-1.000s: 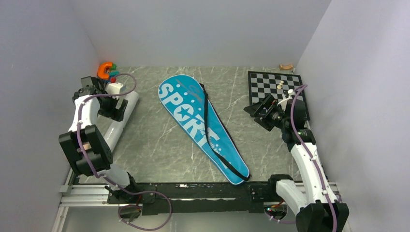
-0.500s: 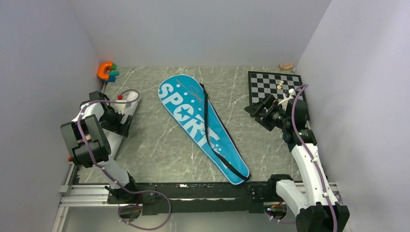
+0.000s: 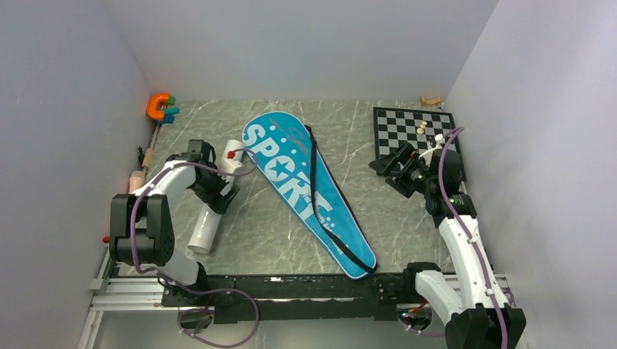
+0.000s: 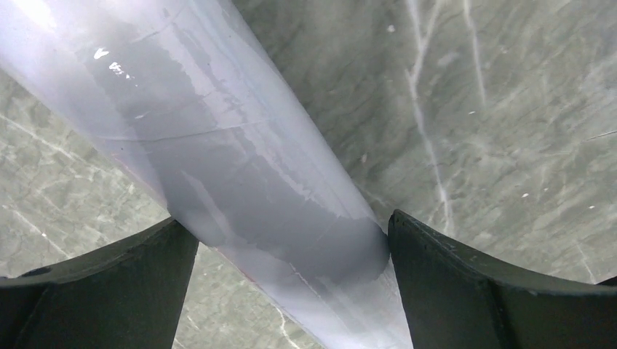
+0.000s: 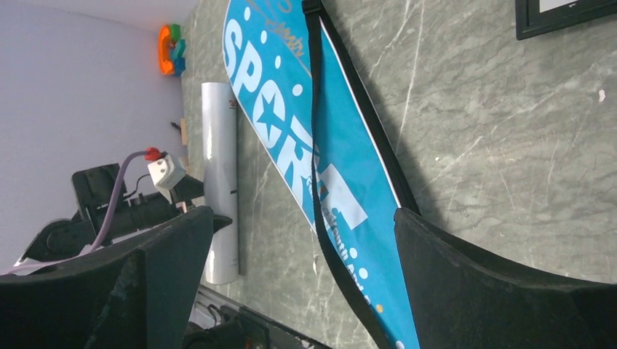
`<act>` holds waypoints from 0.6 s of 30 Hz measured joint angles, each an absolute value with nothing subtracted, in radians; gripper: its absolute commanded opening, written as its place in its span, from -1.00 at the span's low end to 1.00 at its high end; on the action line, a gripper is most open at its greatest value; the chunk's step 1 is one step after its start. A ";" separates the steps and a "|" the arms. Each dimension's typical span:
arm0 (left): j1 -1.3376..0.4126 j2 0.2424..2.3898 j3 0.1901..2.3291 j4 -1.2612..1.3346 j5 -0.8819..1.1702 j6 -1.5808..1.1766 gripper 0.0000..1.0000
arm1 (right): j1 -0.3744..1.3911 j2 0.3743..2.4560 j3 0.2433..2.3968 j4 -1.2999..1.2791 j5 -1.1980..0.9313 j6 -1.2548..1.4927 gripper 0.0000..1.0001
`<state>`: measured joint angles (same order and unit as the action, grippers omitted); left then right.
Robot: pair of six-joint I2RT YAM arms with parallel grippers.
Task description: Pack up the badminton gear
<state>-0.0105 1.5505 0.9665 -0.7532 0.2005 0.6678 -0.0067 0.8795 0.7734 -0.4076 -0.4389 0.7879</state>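
Note:
The long white tube [image 3: 206,229] lies slanted on the table left of the blue "SPORT" bag [image 3: 291,182], its far end close to the bag's wide end. My left gripper [image 3: 217,190] is open around the tube's middle. In the left wrist view the tube [image 4: 218,145] lies between the open fingers. My right gripper [image 3: 385,169] hovers open and empty right of the bag, by the chessboard. Its wrist view shows the open gripper [image 5: 302,218], the bag [image 5: 291,131] with its black strap, and the tube [image 5: 218,145]. Rackets and shuttlecocks are out of view.
A black-and-white chessboard [image 3: 407,134] with a few pieces lies at the back right. An orange C-shaped toy [image 3: 157,106] sits in the back left corner. Small pale objects [image 3: 138,178] lie along the left wall. Grey walls enclose three sides.
My left gripper has pushed the tube from beside the left wall to the right, toward the bag, and turned it. The right arm has barely moved.

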 measured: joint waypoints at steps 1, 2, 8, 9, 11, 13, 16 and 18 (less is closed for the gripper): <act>-0.026 1.542 0.957 -0.747 0.194 0.661 0.99 | -0.007 0.881 0.774 -0.410 -0.435 0.786 0.96; -0.041 1.535 0.950 -0.742 0.187 0.651 0.99 | -0.007 0.883 0.774 -0.413 -0.431 0.784 0.97; -0.107 1.528 0.947 -0.762 0.226 0.583 0.99 | -0.007 0.909 0.788 -0.421 -0.417 0.772 1.00; -0.113 1.529 0.952 -0.783 0.255 0.564 0.99 | -0.007 0.914 0.792 -0.423 -0.414 0.769 1.00; -0.122 1.533 0.960 -0.816 0.296 0.545 0.99 | -0.006 0.923 0.799 -0.427 -0.406 0.766 1.00; -0.126 1.542 0.977 -0.849 0.348 0.525 0.99 | -0.006 0.930 0.805 -0.427 -0.400 0.765 1.00; -0.127 1.565 1.000 -0.889 0.437 0.512 0.99 | -0.006 0.936 0.809 -0.428 -0.398 0.762 1.00; -0.131 1.591 1.016 -0.926 0.504 0.517 0.99 | -0.006 0.939 0.810 -0.429 -0.397 0.761 1.00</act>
<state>-0.1307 1.5913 1.0161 -0.9260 0.5037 0.5167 -0.0059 0.9394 0.8097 -0.4286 -0.3969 0.7612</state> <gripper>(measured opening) 0.995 0.995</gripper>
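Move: The clear tube already lies between my left hand's open fingers, its middle about 2 cm ahead of the hand point. The blue badminton bag's middle is roughly 29 cm to my right and 1 cm ahead, 2 cm lower, its far end already against the tube's far end. The wooden roller is some 26 cm left and 2 cm back. From my right hand the tube is about 47 cm left, 1 cm ahead and 19 cm below. I keep sweeping the tube across the table with my left hand, straddling it with wide-open fingers and pushing it right, against the blue bag, by about 8 cm while drawing back towards me some 4 cm. Along the way my wrist tilts about 20 degrees, so the fingertips swing to the right and back, and the hand rises slightly near the end. ##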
